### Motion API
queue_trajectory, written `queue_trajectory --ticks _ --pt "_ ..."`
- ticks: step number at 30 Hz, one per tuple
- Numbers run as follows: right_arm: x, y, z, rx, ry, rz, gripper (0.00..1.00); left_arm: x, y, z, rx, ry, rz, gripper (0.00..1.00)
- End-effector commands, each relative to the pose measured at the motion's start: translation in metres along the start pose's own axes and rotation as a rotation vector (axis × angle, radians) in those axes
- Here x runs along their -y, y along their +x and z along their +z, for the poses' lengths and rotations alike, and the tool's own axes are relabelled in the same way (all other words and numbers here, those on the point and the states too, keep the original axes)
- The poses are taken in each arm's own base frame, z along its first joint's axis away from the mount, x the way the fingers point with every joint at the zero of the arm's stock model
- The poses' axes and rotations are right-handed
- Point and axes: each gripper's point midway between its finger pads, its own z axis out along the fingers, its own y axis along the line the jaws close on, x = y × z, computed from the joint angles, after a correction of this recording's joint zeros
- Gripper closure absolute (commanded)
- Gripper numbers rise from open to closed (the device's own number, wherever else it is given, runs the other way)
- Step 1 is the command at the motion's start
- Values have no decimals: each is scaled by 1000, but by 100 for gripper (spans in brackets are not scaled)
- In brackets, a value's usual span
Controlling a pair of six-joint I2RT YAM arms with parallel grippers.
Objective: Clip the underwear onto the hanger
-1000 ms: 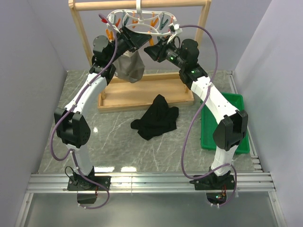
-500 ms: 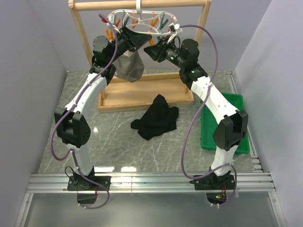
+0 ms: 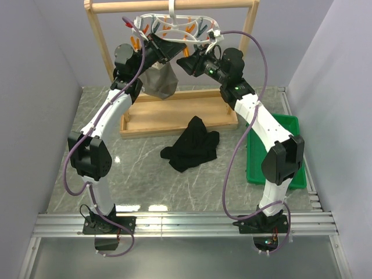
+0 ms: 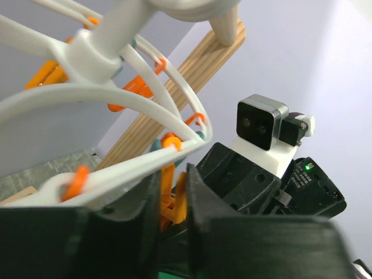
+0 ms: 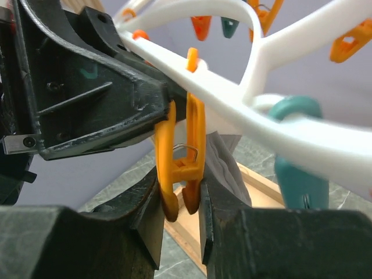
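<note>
The black underwear [image 3: 192, 145] lies crumpled on the table in front of the rack. The white hanger [image 3: 174, 24] hangs from the rack's top bar, and both grippers meet just under it. My left gripper [image 3: 168, 51] [image 4: 172, 174] is shut on the upper arms of an orange peg [image 4: 181, 200] under the hanger frame [image 4: 93, 52]. My right gripper [image 3: 185, 61] [image 5: 179, 189] is shut on the lower end of the same orange peg [image 5: 196, 128], whose tips stand slightly apart. The hanger arm [image 5: 256, 125] runs overhead.
A grey-beige garment [image 3: 158, 82] [image 5: 224, 157] hangs below the left gripper. The tall wooden rack [image 3: 174, 119] stands at the back with its bar [image 3: 116, 7] on top. A green tray [image 3: 278, 145] sits at the right, and walls close in both sides.
The left gripper's jaws have narrowed onto the orange peg, and the hanger has shifted slightly. The right arm and the black underwear have not moved.
</note>
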Motion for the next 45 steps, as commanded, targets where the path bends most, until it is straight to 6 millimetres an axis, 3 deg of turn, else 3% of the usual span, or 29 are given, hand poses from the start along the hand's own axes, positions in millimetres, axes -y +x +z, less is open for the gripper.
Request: queue_trajectory --ticks 1,2,3,6,7,10,13,19,24,26,27,31,33,34,36,37,40,44,45 --pt "-15 -7 2 22 -61 -4 100 28 0 4 -21 91 37 87" --pt "-13 -5 2 15 -58 -4 99 28 -1 5 -15 86 37 97" --pt "-14 -5 2 13 -60 -6 95 27 -2 4 -12 82 37 99" --pt "-13 -4 -1 9 -58 -25 75 26 -2 6 -13 78 31 100" --pt "-13 -3 -2 6 -57 -30 64 26 -3 5 -11 78 30 100" --pt "-15 -2 -9 -7 -55 -57 49 26 -4 6 -7 79 35 100" --pt "-9 8 -18 -39 -46 -95 46 25 -5 6 -7 74 35 100" --pt "-5 42 -57 -139 -37 -224 45 26 -8 6 -4 74 36 100" --pt "-4 104 -97 -303 -42 -287 48 28 -10 6 1 78 41 100" --pt "9 138 -108 -410 20 -283 48 27 -10 7 3 78 41 100" --pt "6 152 -109 -455 17 -312 48 27 -10 7 3 78 41 100" --pt "28 206 -113 -633 146 -326 48 25 -8 6 0 75 31 100" --pt "31 222 -113 -700 164 -338 46 25 -9 6 3 76 34 100" --pt "29 241 -111 -748 160 -337 46 25 -9 5 3 74 34 100" --pt "31 253 -109 -801 169 -349 46 26 -8 6 1 76 37 100" --pt "34 272 -108 -847 185 -351 46 26 -9 5 2 77 39 100" --pt "44 286 -103 -886 225 -364 46 26 -8 5 1 75 37 100" --pt "40 308 -106 -952 181 -403 48 25 -9 5 0 71 43 100" --pt "31 314 -106 -960 121 -382 49 26 -8 5 -1 73 43 100"
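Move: The orange clip is right at the left hand's fingers, about 1 cm to its right and 2 cm below, its lower end still in the right fingers. From the right hand, the black underwear lies about 12 cm back, 3 cm left and 42 cm below. The wooden base stands some 15 cm beyond the underwear and 5 cm to its left. A teal clip hangs about 4 cm ahead of the right hand, 4 cm right and 1 cm above. Shut the left gripper on the orange clip's upper part and hold it there at the hanger. Then open the right fingers to let go of the clip's lower end and drop the right hand about 34 cm, drawing back some 10 cm, while the wrist rolls and tips roughly 60 degrees to point down. Bring it over the black underwear with the fingers open. ##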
